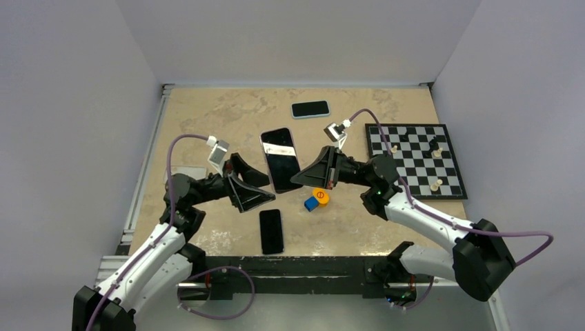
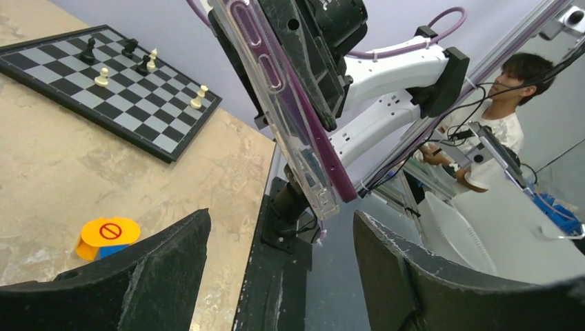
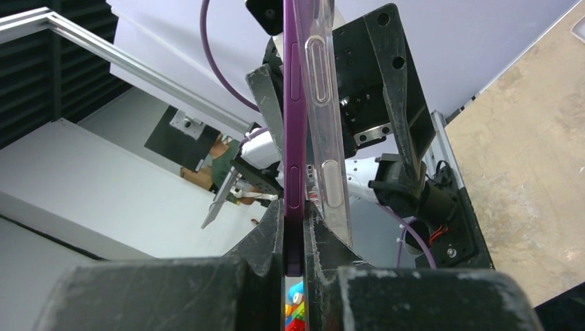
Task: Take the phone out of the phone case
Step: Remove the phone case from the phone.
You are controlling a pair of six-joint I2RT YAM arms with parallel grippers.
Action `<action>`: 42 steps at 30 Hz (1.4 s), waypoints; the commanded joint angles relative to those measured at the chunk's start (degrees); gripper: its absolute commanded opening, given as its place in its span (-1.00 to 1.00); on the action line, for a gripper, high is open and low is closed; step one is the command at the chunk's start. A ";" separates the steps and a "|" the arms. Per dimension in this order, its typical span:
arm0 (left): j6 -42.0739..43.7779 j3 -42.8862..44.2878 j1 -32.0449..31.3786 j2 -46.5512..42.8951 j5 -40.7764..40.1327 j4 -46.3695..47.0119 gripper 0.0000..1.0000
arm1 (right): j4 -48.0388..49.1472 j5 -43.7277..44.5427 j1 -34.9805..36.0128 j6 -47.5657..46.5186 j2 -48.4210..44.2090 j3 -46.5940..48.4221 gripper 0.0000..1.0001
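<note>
A purple phone (image 3: 292, 124) is held flat in the air, and my right gripper (image 3: 294, 210) is shut on its edge. The clear phone case (image 3: 323, 103) has peeled away from the phone along one side and stands apart from it. From above, the phone (image 1: 279, 158) shows its dark screen between both grippers. My left gripper (image 2: 283, 276) is open, its fingers (image 2: 159, 262) spread wide just below the case's loose corner (image 2: 321, 196) and touching nothing. In the top view the left gripper (image 1: 256, 186) sits at the phone's left edge and the right gripper (image 1: 305, 176) at its right edge.
A black phone (image 1: 272, 231) lies on the table near the front. A phone in a teal case (image 1: 310, 109) lies at the back. A chessboard (image 1: 416, 160) with a few pieces lies on the right. A yellow and blue block (image 1: 316, 200) sits under the right gripper.
</note>
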 commanded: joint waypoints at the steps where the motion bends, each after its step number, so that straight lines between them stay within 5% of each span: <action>1: 4.14 2.34 0.06 -0.17 1.72 -1.51 0.58 | 6.16 -0.66 -0.19 0.89 -1.29 0.36 -1.00; 12: 3.87 5.54 0.06 2.61 -2.43 -4.27 0.55 | 3.91 -0.59 -0.25 -1.21 -1.07 0.66 -1.00; 17: 6.53 8.37 0.06 2.43 -6.96 -12.76 0.10 | 3.40 -0.50 -0.23 -2.07 -0.88 0.37 -1.00; 27: 3.87 12.40 0.08 5.96 -8.55 -12.43 -0.06 | -1.93 0.55 -0.13 -6.53 -1.07 0.64 -1.00; 31: 1.14 13.08 0.05 8.43 -8.16 -9.12 -0.35 | -4.67 0.57 -0.14 -8.58 -0.98 0.93 -1.00; 34: 2.32 15.06 0.06 9.69 -9.77 -15.32 -0.93 | -8.50 1.10 -0.13 -11.10 -1.57 1.05 -1.00; 36: 5.93 18.38 0.06 9.87 -18.08 -30.45 -1.00 | -14.03 2.52 -0.15 -14.67 -2.79 1.76 -1.00; 39: 4.96 22.77 0.37 9.02 -45.97 -57.67 -1.00 | -33.48 13.39 -0.10 -25.35 -7.79 4.52 -1.00; 42: -2.91 20.79 2.21 5.67 -62.54 -65.64 -1.00 | -46.16 24.62 -0.14 -32.48 -13.18 6.16 -1.00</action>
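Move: The clear phone case hangs half off under the phone; its middle is about 5 cm ahead of the open left hand, 4 cm to its right and 4 cm above, with the phone 1 cm higher still. On the table, nearly 30 cm below, the black phone lies about 3 cm ahead and 1 cm left, the white-blue block 17 cm ahead and 9 cm left. From the right hand, pinching the phone's right edge, the case's middle is some 4 cm ahead, 3 cm left, 1 cm up. Forward goes the left hand, slowly at first for about 6 cm, closing its fingers on the loose case's left side; then it swings off faster, another 5 cm forward, with some left and down, turning about 35 degrees counter-clockwise and tipping down. The right hand keeps its pinch on the phone and late on sinks about 6 cm, drifting forward and rolling its left side down. ##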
